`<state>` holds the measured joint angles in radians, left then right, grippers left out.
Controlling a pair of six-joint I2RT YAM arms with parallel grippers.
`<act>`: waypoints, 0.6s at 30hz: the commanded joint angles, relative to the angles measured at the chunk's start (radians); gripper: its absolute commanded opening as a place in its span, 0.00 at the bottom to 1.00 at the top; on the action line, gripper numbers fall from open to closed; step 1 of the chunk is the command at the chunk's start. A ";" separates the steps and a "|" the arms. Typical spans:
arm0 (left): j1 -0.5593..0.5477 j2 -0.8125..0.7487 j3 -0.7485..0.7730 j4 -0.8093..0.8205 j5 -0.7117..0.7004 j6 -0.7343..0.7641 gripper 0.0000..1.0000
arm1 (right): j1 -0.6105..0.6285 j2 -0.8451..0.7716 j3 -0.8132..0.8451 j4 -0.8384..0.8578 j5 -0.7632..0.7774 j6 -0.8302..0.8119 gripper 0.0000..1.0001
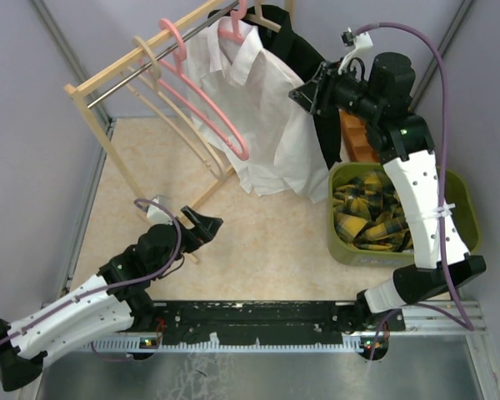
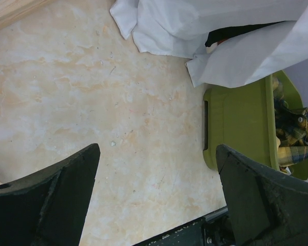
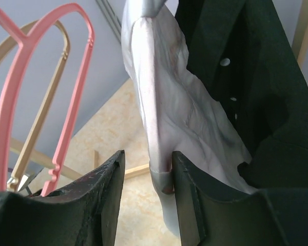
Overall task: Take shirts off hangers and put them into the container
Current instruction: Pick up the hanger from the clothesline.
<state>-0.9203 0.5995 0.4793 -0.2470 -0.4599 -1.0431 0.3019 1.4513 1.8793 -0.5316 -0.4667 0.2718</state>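
Observation:
A white shirt [image 1: 267, 125] hangs from a pink hanger [image 1: 233, 25] on the rack, and a black shirt [image 1: 296, 42] hangs behind it. My right gripper [image 1: 304, 93] is raised at the white shirt's right side. In the right wrist view its jaws [image 3: 148, 156] stand part open around a fold of the white shirt [image 3: 164, 102]; the cloth touches the right finger, with a gap on the left. The plaid shirt [image 1: 367, 217] lies in the olive container [image 1: 462, 208]. My left gripper [image 1: 207, 225] hovers low over the table, open and empty [image 2: 156, 148].
An empty pink hanger [image 1: 208, 108] and a beige hanger [image 1: 162, 83] hang on the wooden rack [image 1: 133, 71] at the back left. An orange tray [image 1: 354, 137] sits behind the container. The white shirt's hem [image 2: 220, 31] drapes near the container's corner [image 2: 241, 123].

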 commanded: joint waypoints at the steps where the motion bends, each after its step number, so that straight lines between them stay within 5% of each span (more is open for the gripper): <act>1: 0.001 0.008 0.008 0.028 0.010 0.003 0.99 | 0.024 0.002 0.027 0.111 -0.026 0.001 0.43; 5: 0.001 0.024 0.017 0.034 0.011 0.017 0.99 | 0.043 0.069 0.104 0.066 0.013 -0.024 0.43; 15: 0.000 0.036 0.020 0.028 0.011 0.016 0.99 | 0.082 0.089 0.104 0.118 0.044 0.021 0.02; 18: 0.001 0.041 0.019 0.038 0.013 0.020 0.99 | 0.087 0.039 0.025 0.222 0.045 0.068 0.00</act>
<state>-0.9203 0.6350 0.4793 -0.2386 -0.4519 -1.0317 0.3775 1.5692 1.9537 -0.4847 -0.4149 0.2710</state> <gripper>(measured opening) 0.995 0.045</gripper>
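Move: The near shoulder of the white shirt, with its hanger arm inside, lies roughly 2 cm ahead and 3 cm left of the right hand, about level with the half-open fingers. The empty pink hanger's middle is some 17 cm to the left, about level fore and aft and slightly lower; the dark shirt hangs about 9 cm ahead, 1 cm to the right and 9 cm lower. From the left hand, the white shirt's shoulder is about 18 cm ahead, 15 cm right and 28 cm up. Bring the right gripper about 3.5 cm left and 2.5 cm forward onto the near shoulder of the white shirt, rising a little before sinking back, with the wrist held nearly steady. Close the fingers from under half open to almost shut on the way, pinching the ridge of cloth along the hanger arm between the pads. ##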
